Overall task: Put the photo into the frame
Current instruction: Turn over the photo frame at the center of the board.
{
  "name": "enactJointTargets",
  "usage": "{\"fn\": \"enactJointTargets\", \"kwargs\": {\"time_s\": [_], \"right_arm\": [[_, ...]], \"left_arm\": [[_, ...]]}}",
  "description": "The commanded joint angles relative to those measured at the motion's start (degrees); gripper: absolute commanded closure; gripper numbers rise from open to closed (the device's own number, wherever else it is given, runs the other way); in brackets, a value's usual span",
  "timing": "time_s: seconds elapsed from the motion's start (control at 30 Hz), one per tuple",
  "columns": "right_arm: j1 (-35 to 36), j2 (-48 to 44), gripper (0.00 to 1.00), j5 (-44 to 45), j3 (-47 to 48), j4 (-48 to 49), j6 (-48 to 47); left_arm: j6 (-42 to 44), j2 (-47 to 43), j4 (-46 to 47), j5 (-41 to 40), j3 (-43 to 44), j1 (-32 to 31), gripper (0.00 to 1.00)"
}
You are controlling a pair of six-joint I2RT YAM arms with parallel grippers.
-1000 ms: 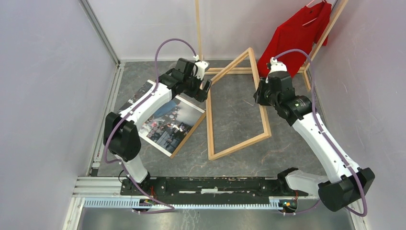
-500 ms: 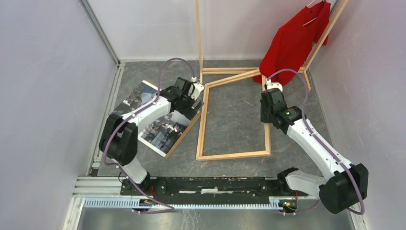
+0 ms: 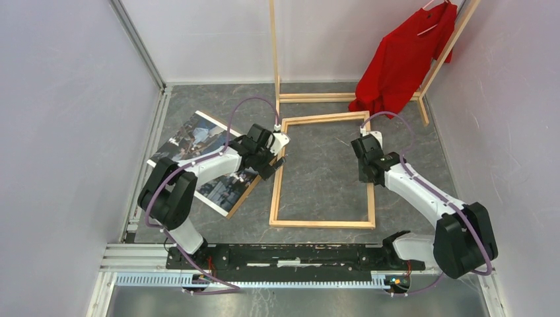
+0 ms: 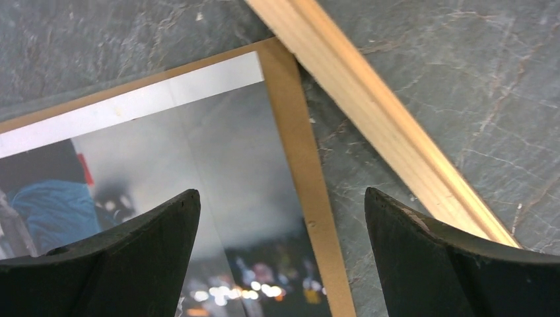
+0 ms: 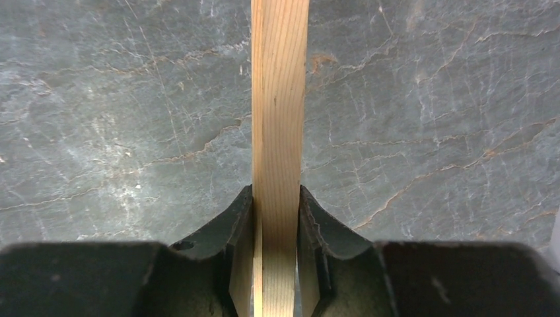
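The frame [image 3: 321, 224], thin light wood, is low over the grey table in the top view, its right side still held a little above it. My right gripper [image 3: 368, 177] is shut on its right rail; in the right wrist view that rail [image 5: 280, 99] runs straight up from between my right gripper's [image 5: 277, 198] fingers. The photo [image 3: 193, 135], a street scene, lies face up on a brown backing board [image 4: 290, 112] left of the frame. My left gripper [image 3: 272, 165] hangs open over the photo's right edge [image 4: 198, 152], with the frame's left rail [image 4: 370, 112] just beside it. Nothing sits between the left gripper's [image 4: 282, 198] fingers.
A tall wooden rack [image 3: 273, 46] with a red shirt [image 3: 406, 56] stands at the back, its base bar [image 3: 317, 97] just behind the frame. Pale walls close in left, right and behind. The arms' mounting rail [image 3: 290, 254] runs along the near edge.
The frame, tilted and skewed a second ago, has come down nearly flat and square, its right side still a little above the table, the right gripper moving nearer with it. The left gripper has shifted down to the photo's right edge.
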Motion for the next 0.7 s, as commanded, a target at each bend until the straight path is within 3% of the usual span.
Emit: {"fn": "enactJointTargets", "kwargs": {"time_s": [0.0,0.23,0.33,0.53,0.67], "right_arm": [[0.26,1.4,0.95,2.65,-2.4,3.68,-0.07],[-0.06,5.88,0.89,1.96,-4.03,5.88,1.45],[-0.56,7.76,0.8,1.28,-4.38,7.06,1.51],[-2.39,10.4,0.42,-0.34,-3.5,8.38,1.94],[-3.3,11.3,0.28,-0.03,-0.53,8.1,1.5]], "left_arm": [[3.45,-2.11,5.06,2.0,-1.61,-1.97,0.0],[4.11,1.05,5.13,-1.49,-1.75,-4.01,0.0],[3.7,0.92,5.11,-0.66,-2.17,-4.14,0.0],[3.54,0.75,4.6,0.66,-2.65,-4.59,0.0],[3.04,0.74,3.81,2.17,-2.84,-5.16,0.0]]}}
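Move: The photo frame's right rail is still pinched in the right hand; its landing spot on the board lies straight below, about 7 cm down. From the right hand, the frame's far rail is centred some 24 cm ahead and 16 cm left, its left rail about 34 cm left and level fore-and-aft. For the left hand, that landing spot is roughly 35 cm right and 3 cm back, and the left rail about 3 cm right and straight abeam. The frame's raised right side goes down onto the board in the right hand, almost straight down by about 6 cm with the fingers tipping slightly steeper; near the bottom they open and let the rail go, ending astride it. The open left hand meanwhile eases some 3 cm right and back, close by the left rail, sinking slightly; contact there can't be seen. ##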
